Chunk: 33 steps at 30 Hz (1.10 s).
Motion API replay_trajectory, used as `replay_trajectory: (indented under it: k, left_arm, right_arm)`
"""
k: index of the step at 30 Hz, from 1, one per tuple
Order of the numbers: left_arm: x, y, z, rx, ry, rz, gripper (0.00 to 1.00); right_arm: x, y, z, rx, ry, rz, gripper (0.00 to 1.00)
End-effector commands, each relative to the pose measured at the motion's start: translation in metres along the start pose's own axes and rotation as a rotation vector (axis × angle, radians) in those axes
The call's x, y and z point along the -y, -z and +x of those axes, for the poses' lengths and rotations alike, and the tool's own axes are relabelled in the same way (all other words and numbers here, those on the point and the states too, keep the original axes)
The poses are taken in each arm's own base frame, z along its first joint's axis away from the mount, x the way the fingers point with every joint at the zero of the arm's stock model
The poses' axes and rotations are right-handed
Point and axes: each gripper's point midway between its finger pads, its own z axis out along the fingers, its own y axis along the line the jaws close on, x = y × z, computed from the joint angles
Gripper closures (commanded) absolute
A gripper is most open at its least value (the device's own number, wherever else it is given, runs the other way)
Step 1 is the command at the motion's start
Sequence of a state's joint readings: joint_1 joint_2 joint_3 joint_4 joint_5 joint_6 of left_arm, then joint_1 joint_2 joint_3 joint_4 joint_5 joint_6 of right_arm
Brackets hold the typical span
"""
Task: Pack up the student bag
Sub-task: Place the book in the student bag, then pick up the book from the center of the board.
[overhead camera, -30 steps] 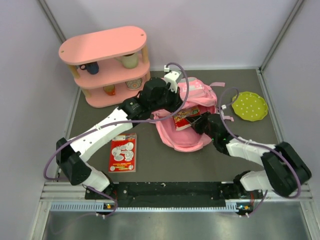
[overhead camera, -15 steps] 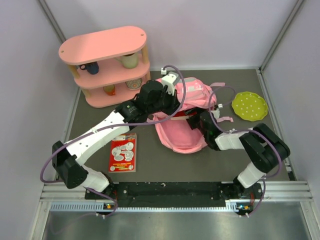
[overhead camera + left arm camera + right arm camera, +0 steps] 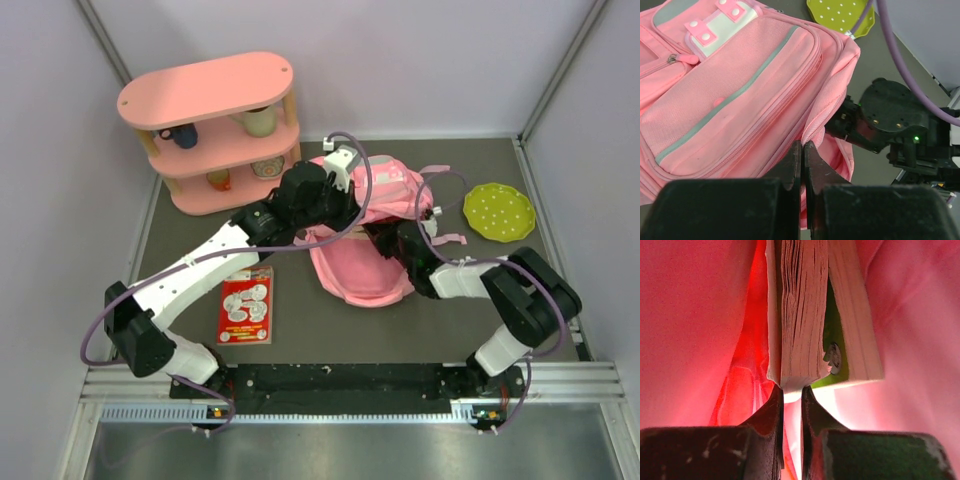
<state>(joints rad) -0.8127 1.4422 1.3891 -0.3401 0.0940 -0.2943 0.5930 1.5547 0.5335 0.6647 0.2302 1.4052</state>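
Note:
The student bag (image 3: 362, 274), soft and pink, lies mid-table with its mouth toward the right arm. My left gripper (image 3: 803, 145) is shut on the rim of that mouth, holding the bag's (image 3: 735, 85) fabric up. My right gripper (image 3: 791, 390) is inside the bag, with pink lining all round it. Its jaws stand nearly together, their tips against the lower edge of a thick book (image 3: 800, 315). A second book (image 3: 855, 330) with a green cover stands beside it. From above, the right fingers are hidden in the bag.
A pink three-tier shelf (image 3: 210, 130) with cups stands at the back left. A green dotted plate (image 3: 499, 211) lies at the right. A red-and-white booklet (image 3: 246, 305) lies flat on the table by the left arm. The right arm's wrist (image 3: 885, 120) is close beside my left gripper.
The right gripper carried a red-covered book from above the bag's mouth into the bag and shut further. The right elbow folded up and the left arm shifted slightly.

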Motion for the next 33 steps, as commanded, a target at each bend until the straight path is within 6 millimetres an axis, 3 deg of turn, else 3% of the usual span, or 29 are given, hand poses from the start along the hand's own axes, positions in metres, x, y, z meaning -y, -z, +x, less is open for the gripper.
replay_trajectory:
  k: [1, 3, 5, 6, 7, 8, 9, 10, 11, 12, 13, 14, 15, 16, 17, 18, 19, 20, 21, 22, 23, 24, 25, 26, 27, 28, 29, 31, 33]
  left_arm:
    - [0.029, 0.024, -0.057, 0.203, 0.000, 0.107, 1.00]
    - [0.028, 0.024, -0.054, 0.193, 0.002, 0.104, 1.00]
    - [0.025, 0.027, -0.053, 0.199, 0.006, 0.084, 1.00]
    - [0.023, 0.029, -0.053, 0.205, 0.005, 0.076, 1.00]
    - [0.018, 0.027, -0.045, 0.193, 0.008, 0.060, 1.00]
    - [0.016, 0.031, -0.047, 0.209, 0.009, 0.050, 1.00]
    - [0.012, 0.030, -0.045, 0.211, 0.011, 0.029, 1.00]
    - [0.008, 0.030, -0.042, 0.211, 0.012, 0.015, 1.00]
    - [0.006, 0.030, -0.041, 0.212, 0.014, 0.006, 1.00]
    - [0.004, 0.030, -0.040, 0.213, 0.017, -0.003, 1.00]
    - [0.004, 0.030, -0.040, 0.216, 0.019, -0.006, 1.00]
    - [0.003, 0.029, -0.039, 0.215, 0.020, -0.008, 1.00]
    - [0.002, 0.028, -0.038, 0.215, 0.021, -0.013, 1.00]
    - [0.002, 0.027, -0.037, 0.211, 0.023, -0.013, 1.00]
    - [0.000, 0.026, -0.035, 0.206, 0.023, -0.018, 1.00]
    - [0.000, 0.024, -0.032, 0.201, 0.025, -0.019, 1.00]
    - [-0.002, 0.023, -0.030, 0.194, 0.026, -0.020, 1.00]
    - [-0.002, 0.023, -0.029, 0.191, 0.028, -0.022, 1.00]
    - [-0.004, 0.022, -0.023, 0.179, 0.030, -0.029, 1.00]
    - [-0.005, 0.021, -0.020, 0.172, 0.036, -0.032, 1.00]
    - [-0.011, 0.024, -0.019, 0.179, 0.045, -0.065, 1.00]
    - [-0.016, 0.024, -0.011, 0.169, 0.050, -0.079, 1.00]
    - [-0.017, 0.030, -0.013, 0.185, 0.051, -0.084, 0.93]
    - [-0.020, 0.033, -0.011, 0.190, 0.055, -0.093, 0.86]
    - [-0.025, 0.034, -0.004, 0.179, 0.059, -0.108, 0.79]
    - [-0.028, 0.037, -0.002, 0.178, 0.060, -0.119, 0.61]
    - [-0.031, 0.046, -0.006, 0.199, 0.061, -0.138, 0.52]
    - [-0.039, 0.058, -0.001, 0.201, 0.062, -0.176, 0.33]
    - [-0.046, 0.068, 0.000, 0.215, 0.063, -0.208, 0.22]
  right_arm:
    - [-0.045, -0.019, 0.006, -0.017, -0.023, -0.124, 1.00]
    - [-0.049, -0.021, 0.004, -0.023, -0.046, -0.162, 0.96]
    - [-0.044, -0.011, 0.005, -0.036, -0.046, -0.186, 0.87]
    - [-0.043, -0.005, 0.005, -0.035, -0.021, -0.204, 0.69]
    - [-0.050, 0.004, 0.005, -0.046, -0.013, -0.257, 0.62]
    - [-0.033, 0.014, 0.009, -0.067, 0.008, -0.233, 0.55]
    - [-0.040, 0.027, 0.008, -0.078, 0.021, -0.263, 0.45]
    - [-0.041, 0.038, 0.014, -0.116, 0.040, -0.285, 0.40]
    - [-0.026, 0.049, 0.019, -0.143, 0.068, -0.266, 0.35]
    - [-0.037, 0.064, 0.017, -0.152, 0.089, -0.314, 0.30]
    - [-0.037, 0.076, 0.025, -0.202, 0.113, -0.339, 0.29]
    - [-0.022, 0.087, 0.032, -0.237, 0.139, -0.319, 0.28]
    - [-0.036, 0.105, 0.029, -0.240, 0.163, -0.382, 0.28]
    - [-0.032, 0.115, 0.034, -0.269, 0.180, -0.384, 0.27]
    - [-0.015, 0.122, 0.037, -0.292, 0.197, -0.337, 0.27]
    - [-0.011, 0.129, 0.036, -0.297, 0.233, -0.335, 0.27]
    - [-0.031, 0.149, 0.030, -0.281, 0.253, -0.420, 0.27]
    - [-0.015, 0.152, 0.032, -0.302, 0.288, -0.340, 0.27]
    - [-0.013, 0.158, 0.028, -0.290, 0.356, -0.339, 0.23]
    - [-0.040, 0.177, 0.013, -0.223, 0.371, -0.421, 0.21]
    - [-0.019, 0.180, 0.011, -0.231, 0.421, -0.336, 0.18]
    - [-0.024, 0.189, 0.003, -0.194, 0.439, -0.351, 0.18]
    - [-0.040, 0.205, -0.014, -0.113, 0.441, -0.389, 0.17]
    - [-0.041, 0.213, -0.024, -0.066, 0.466, -0.391, 0.14]
    - [-0.030, 0.218, -0.031, -0.049, 0.487, -0.338, 0.13]
    - [-0.041, 0.227, -0.046, 0.023, 0.485, -0.349, 0.11]
    - [-0.048, 0.238, -0.054, 0.064, 0.501, -0.383, 0.10]
    - [-0.059, 0.248, -0.063, 0.099, 0.514, -0.398, 0.10]
    - [-0.062, 0.244, -0.064, 0.096, 0.537, -0.372, 0.09]
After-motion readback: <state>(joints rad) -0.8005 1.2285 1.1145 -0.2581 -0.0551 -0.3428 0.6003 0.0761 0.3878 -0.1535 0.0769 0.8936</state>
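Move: The book lies inside the student bag, its middle about 7 cm ahead of the right hand and 2 cm to its left, slightly lower, with the green book under it, some 5 cm below the hand. The green plate is about 8 cm ahead and 29 cm to the right. The left hand holds up the bag's flap edge; the bag's mouth lies 6 cm to its right and 24 cm below. From there the book is some 10 cm ahead, 4 cm right and 20 cm down. The book, with the nearly shut right fingertips still at its near corner, gets a last nudge of 1 to 2 cm forward and left; then those fingers open wide and the hand backs out of the bag about 20 cm, rising and swinging right, tipping up some 35 degrees. The left hand keeps its pinch on the flap while easing down about 3 cm, then opens, lets go and moves off left. ##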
